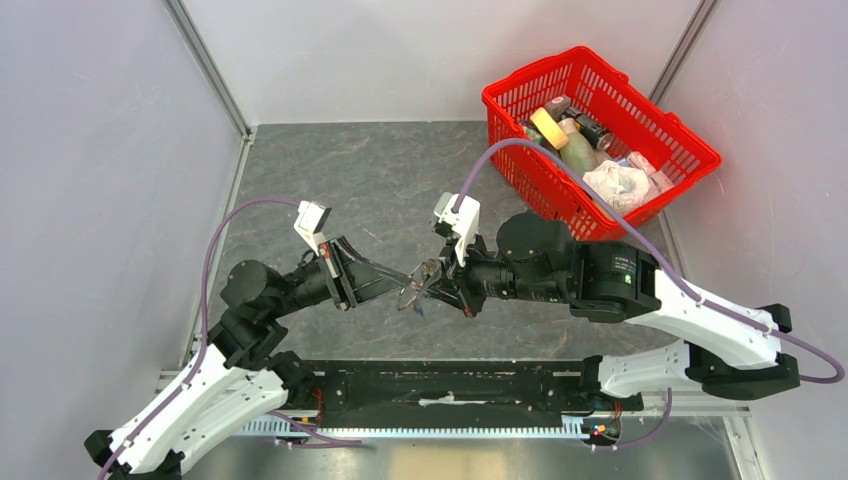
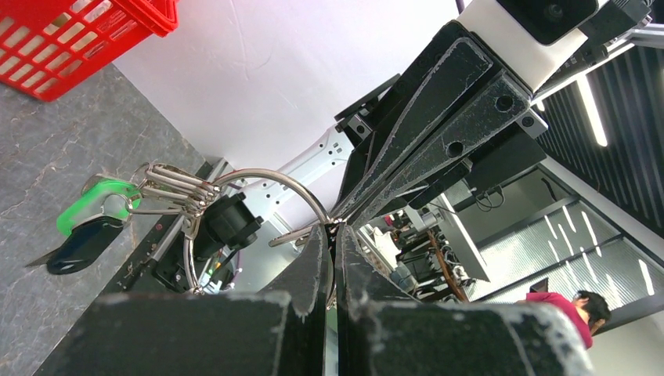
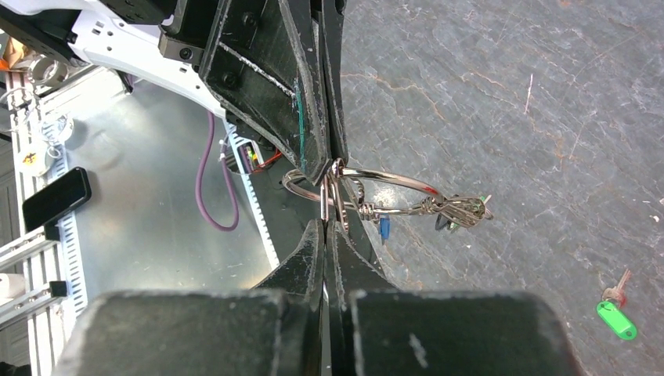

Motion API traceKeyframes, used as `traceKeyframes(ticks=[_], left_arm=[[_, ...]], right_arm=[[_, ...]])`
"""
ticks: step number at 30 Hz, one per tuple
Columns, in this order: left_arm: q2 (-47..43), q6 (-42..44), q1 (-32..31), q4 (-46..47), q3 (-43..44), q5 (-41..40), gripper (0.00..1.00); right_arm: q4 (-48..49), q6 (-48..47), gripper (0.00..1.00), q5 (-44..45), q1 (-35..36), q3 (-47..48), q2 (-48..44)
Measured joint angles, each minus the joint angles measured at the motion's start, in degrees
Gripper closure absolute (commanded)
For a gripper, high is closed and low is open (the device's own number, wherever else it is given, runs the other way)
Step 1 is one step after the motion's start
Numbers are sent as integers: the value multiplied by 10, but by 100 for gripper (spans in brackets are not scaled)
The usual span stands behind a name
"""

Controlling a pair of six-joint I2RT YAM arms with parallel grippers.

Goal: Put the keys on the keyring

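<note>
The keyring [image 2: 270,175], a thin silver wire ring, hangs in the air between both grippers. My left gripper [image 2: 335,229] is shut on its wire. Keys with a green head [image 2: 98,204] and a dark head [image 2: 82,244] dangle from wire loops on its far side. In the right wrist view the keyring [image 3: 391,177] carries a small blue-headed key [image 3: 384,227]. My right gripper [image 3: 327,224] is shut on the silver wire of the keyring too, just under the left fingertips. In the top view the two grippers [image 1: 405,283] [image 1: 432,283] meet tip to tip above the table.
A red basket [image 1: 650,105] with bottles and packets stands at the back right. On the grey table lies a loose key with a green tag [image 3: 616,319]. Walls close in on both sides, and a black rail runs along the near edge.
</note>
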Motion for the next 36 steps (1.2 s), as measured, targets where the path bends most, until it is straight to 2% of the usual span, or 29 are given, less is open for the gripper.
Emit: traceKeyframes(ticks=[3,4,6,8,10,12,23,30,36], left_arm=[[-1,0,0,0,0,0,98],[-2,0,0,0,0,0,90],[-2,-1,0,0,0,0,62],[-4,0,0,-2,0,-2,40],[-10,2,0,-13,2,-8,28],[-20,9,0,-48,10,-22,22],[-66,104,0,-236,80,-140,20],[-67,126,0,-270,110,-155,21],[-64,118,0,-241,131,-127,22]], right_arm=[[0,0,100,0,1,0,0],[0,0,100,-1,1,0,0],[0,0,100,-1,1,1,0],[-1,0,100,-2,1,2,0],[-6,-1,100,-1,1,6,2],[-12,-1,100,-1,1,10,2],[-41,8,100,20,1,63,13],[-58,68,100,69,1,69,28],[-82,140,100,113,-12,93,57]])
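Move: Between the two fingertips, which stand some 3 cm apart, the keyring is pinched by both hands: its middle lies about 1 cm to the left hand's right and 2 cm below it, and 2 cm left of and 2 cm below the right hand. The key bundle sits about 4 cm ahead of and 4 cm below the right hand, 1 cm to its left. The loose green-tagged key lies on the table roughly 20 cm ahead, 14 cm right and 36 cm below that hand. Opening wide, the left fingers let go of the ring and back off about 5 cm to the left, turning counter-clockwise, then rise about 3 cm while easing back. The right hand keeps its shut pinch on the ring, lifts it some 2 cm, then swings forward about 3 cm, sinking slightly and turning about 15 degrees clockwise. ##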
